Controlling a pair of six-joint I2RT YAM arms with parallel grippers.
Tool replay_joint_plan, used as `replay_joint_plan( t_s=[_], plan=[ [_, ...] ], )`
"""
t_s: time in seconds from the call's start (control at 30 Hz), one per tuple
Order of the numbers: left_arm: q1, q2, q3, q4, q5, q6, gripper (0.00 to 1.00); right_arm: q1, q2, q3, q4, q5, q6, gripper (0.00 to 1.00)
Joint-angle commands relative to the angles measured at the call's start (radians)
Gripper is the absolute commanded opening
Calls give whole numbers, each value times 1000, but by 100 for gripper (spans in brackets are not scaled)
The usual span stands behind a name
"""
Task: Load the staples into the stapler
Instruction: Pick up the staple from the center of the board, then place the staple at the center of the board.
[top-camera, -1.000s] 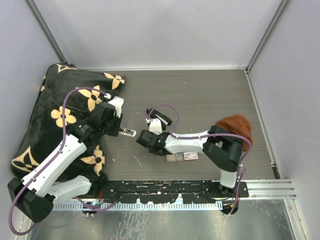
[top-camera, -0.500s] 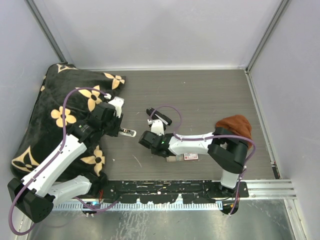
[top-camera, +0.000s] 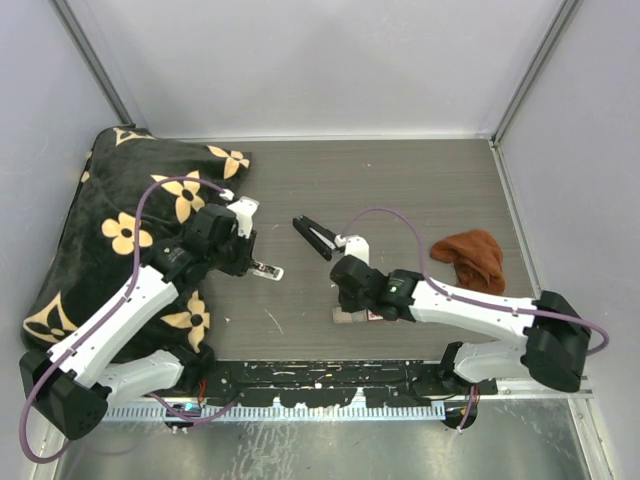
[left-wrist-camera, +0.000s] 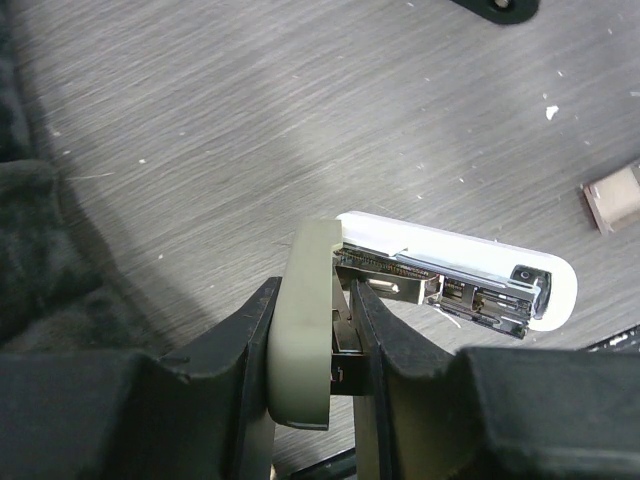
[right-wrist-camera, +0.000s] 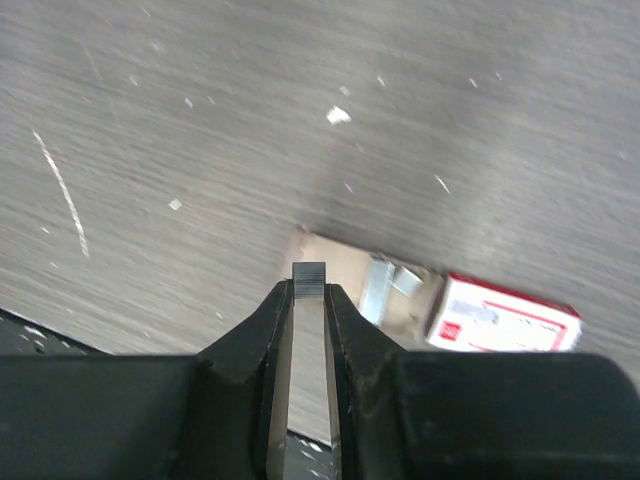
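My left gripper (left-wrist-camera: 312, 300) is shut on the stapler (left-wrist-camera: 450, 268), clamping its cream-green base while the white top stands swung open and the metal magazine (left-wrist-camera: 440, 292) lies bare. From above, the stapler (top-camera: 266, 270) hangs well above the table, left of centre, in the left gripper (top-camera: 247, 262). My right gripper (right-wrist-camera: 309, 290) is shut on the staples (right-wrist-camera: 309, 272), a short silvery strip sticking out past the fingertips. Below it lies the open cardboard tray (right-wrist-camera: 340, 258) with more staples (right-wrist-camera: 378, 285), and the red-and-white box (right-wrist-camera: 500, 322) beside it. The right gripper (top-camera: 345, 303) hovers over the tray.
A black flowered blanket (top-camera: 110, 230) covers the left side of the table. A brown cloth (top-camera: 470, 255) lies at the right. A black elongated object (top-camera: 315, 237) rests mid-table behind the right wrist. Grey walls close the table in on three sides.
The right arm has stretched out and its gripper has closed on a strip of staples, then risen and moved right. The left gripper has carried the stapler slightly right and nearer.
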Motion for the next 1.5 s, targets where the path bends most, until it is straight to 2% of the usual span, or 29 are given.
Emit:
replay_joint_plan(
  t_s=[0.0, 0.1, 0.27, 0.4, 0.67, 1.0, 1.13, 1.47],
  plan=[
    [-76, 39, 8, 63, 57, 3, 0, -50, -125, -58, -110, -75, -64, 17],
    [-139, 65, 8, 55, 18, 12, 0, -122, -146, -79, -190, -72, -56, 17],
    [-155, 94, 10, 53, 26, 10, 0, -165, -124, -97, -270, -70, -19, 17],
    [-155, 98, 9, 54, 23, 10, 0, -164, -91, -86, -340, 3, 17, 17],
    [-156, 107, 10, 53, 40, 5, 0, -163, 0, -55, -365, -52, 37, 17],
    [-155, 88, 10, 50, 45, 3, 0, -163, 146, 61, -569, -96, -2, 16],
    [-157, 72, 11, 50, 39, 3, 0, -160, 211, 76, -638, -171, -11, 16],
    [-156, 45, 9, 52, 66, -1, 0, -113, 311, 121, -767, -209, -28, 16]
  ],
)
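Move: The right hand, already pinching a short strip of staples, has the red-and-white staple box about 11 cm to its right, 3 cm back and 7 cm below. The cardboard tray adjoins the box, about 4 cm right of the hand and 3 cm back, at the same level; the black stapler lies some 13 cm ahead, 3 cm left and 7 cm below. From the left hand, still holding the pale green stapler, the box is roughly 29 cm right, 9 cm back and 15 cm down. Keeping its pinch on the staple strip, the right hand swings about 13 cm to its right towards the staple box, sinking some 6 cm and drawing back about 9 cm, mostly late on, to end low just behind the box, while the wrist tips roughly 50 degrees from a forward-left slant until the fingers point almost straight down. The left hand keeps its closed grip on the pale green stapler and early on shifts it about 4 cm right and a little back and down, turning some 10 degrees clockwise, then all but holds still before rising slightly at the end. ##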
